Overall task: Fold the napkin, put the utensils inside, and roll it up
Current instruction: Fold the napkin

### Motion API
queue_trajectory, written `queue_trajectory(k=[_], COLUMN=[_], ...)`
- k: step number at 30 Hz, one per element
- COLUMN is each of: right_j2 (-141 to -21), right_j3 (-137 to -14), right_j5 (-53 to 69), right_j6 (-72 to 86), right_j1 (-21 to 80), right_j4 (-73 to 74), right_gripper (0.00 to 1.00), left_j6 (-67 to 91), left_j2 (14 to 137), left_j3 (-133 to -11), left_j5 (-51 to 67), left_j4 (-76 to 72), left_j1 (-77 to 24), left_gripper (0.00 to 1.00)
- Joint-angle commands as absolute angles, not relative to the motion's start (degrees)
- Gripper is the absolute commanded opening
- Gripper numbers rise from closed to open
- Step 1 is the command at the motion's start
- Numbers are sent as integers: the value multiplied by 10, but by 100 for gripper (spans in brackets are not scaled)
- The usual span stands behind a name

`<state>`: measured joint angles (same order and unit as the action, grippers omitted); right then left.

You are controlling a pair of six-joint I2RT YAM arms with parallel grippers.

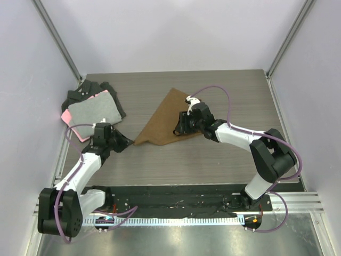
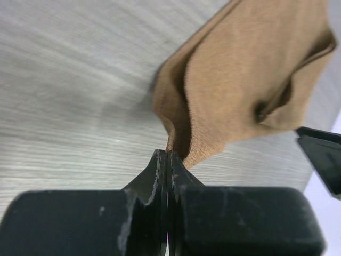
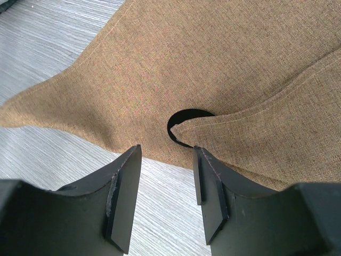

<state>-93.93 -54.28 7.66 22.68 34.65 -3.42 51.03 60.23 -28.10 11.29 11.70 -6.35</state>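
Note:
The brown napkin [image 1: 166,118] lies folded into a triangle on the table's middle. Its near-left corner [image 2: 181,152] rises off the wood into the tips of my left gripper [image 2: 169,156], which is shut on it; in the top view this gripper [image 1: 130,142] sits at the napkin's left tip. My right gripper [image 3: 166,152] stands part open above the napkin, close to its near edge [image 3: 160,80]. In front of it a black rounded piece [image 3: 178,118], apparently the utensil's head, peeks from under a folded flap. The rest of the utensils is hidden.
A grey cloth with a pink edge [image 1: 93,112] lies on black cloths [image 1: 85,92] at the table's left edge, just behind my left arm. White walls close in the table on three sides. A black part [image 2: 322,154] shows at the right of the left wrist view.

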Motion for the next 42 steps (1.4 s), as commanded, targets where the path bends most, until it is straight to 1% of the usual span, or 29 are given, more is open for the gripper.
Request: queue_trajectory(k=[1,7,14,17,20,22,29,35,42], right_j2=[-938,-946,-947,-935,-917,-906,-832,-788,-768], right_j3=[-539,-532,-529,-525,-519,-508,-454,-428,-406], right_j5=[78,94,75,34,-58,-86,-112,-106,-98], right_j6=[235,253,265,272,308,335,354,346,342], right_j1=[345,345,345,345,337,318,254,201,181], right_j4=[-66,-88,-85,-67,-29,-19,-17,-4,14], right_gripper=[51,51,50,50,50,50,51,52,52], left_j6=[527,530,511,499,489,483,472,475,480], left_j2=[599,628,700,737,786,812,937,992,1034], left_j3=[-324,-359,-436,-471,-510,-529,-624,-696,-745], left_j5=[143,163,156,149,156,163,179,175,180], left_j4=[103,72,49,41,34,32,25,8,3], left_j1=[-63,-72,-123,-137,-156,-176,-228,-276,-306], left_gripper=[0,0,0,0,0,0,0,0,0])
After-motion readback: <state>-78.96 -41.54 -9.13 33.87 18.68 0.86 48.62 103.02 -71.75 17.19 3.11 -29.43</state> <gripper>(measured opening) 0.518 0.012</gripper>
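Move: The napkin's left corner is already shut in the left fingers, raised about 6 cm off the table. The spoon bowl, showing under the tip of the folded right flap, lies some 22 cm to the left hand's right and 10 cm ahead; the napkin's far tip is 24 cm beyond the bowl and 2 cm to its left. From the open right hand the bowl is about 3 cm ahead, 1 cm left and 5 cm below; the napkin's right corner is roughly 18 cm right and 3 cm ahead. The napkin's left corner, still pinched, is carried by the left hand some 22 cm right and 12 cm forward in an arc, rising, dipping and rising again, until it hangs over the spoon area, the wrist turning about 30 degrees clockwise. The half-open right hand first sinks slightly, then clears off about 17 cm to the right, towards the napkin's right corner, swinging clockwise. ##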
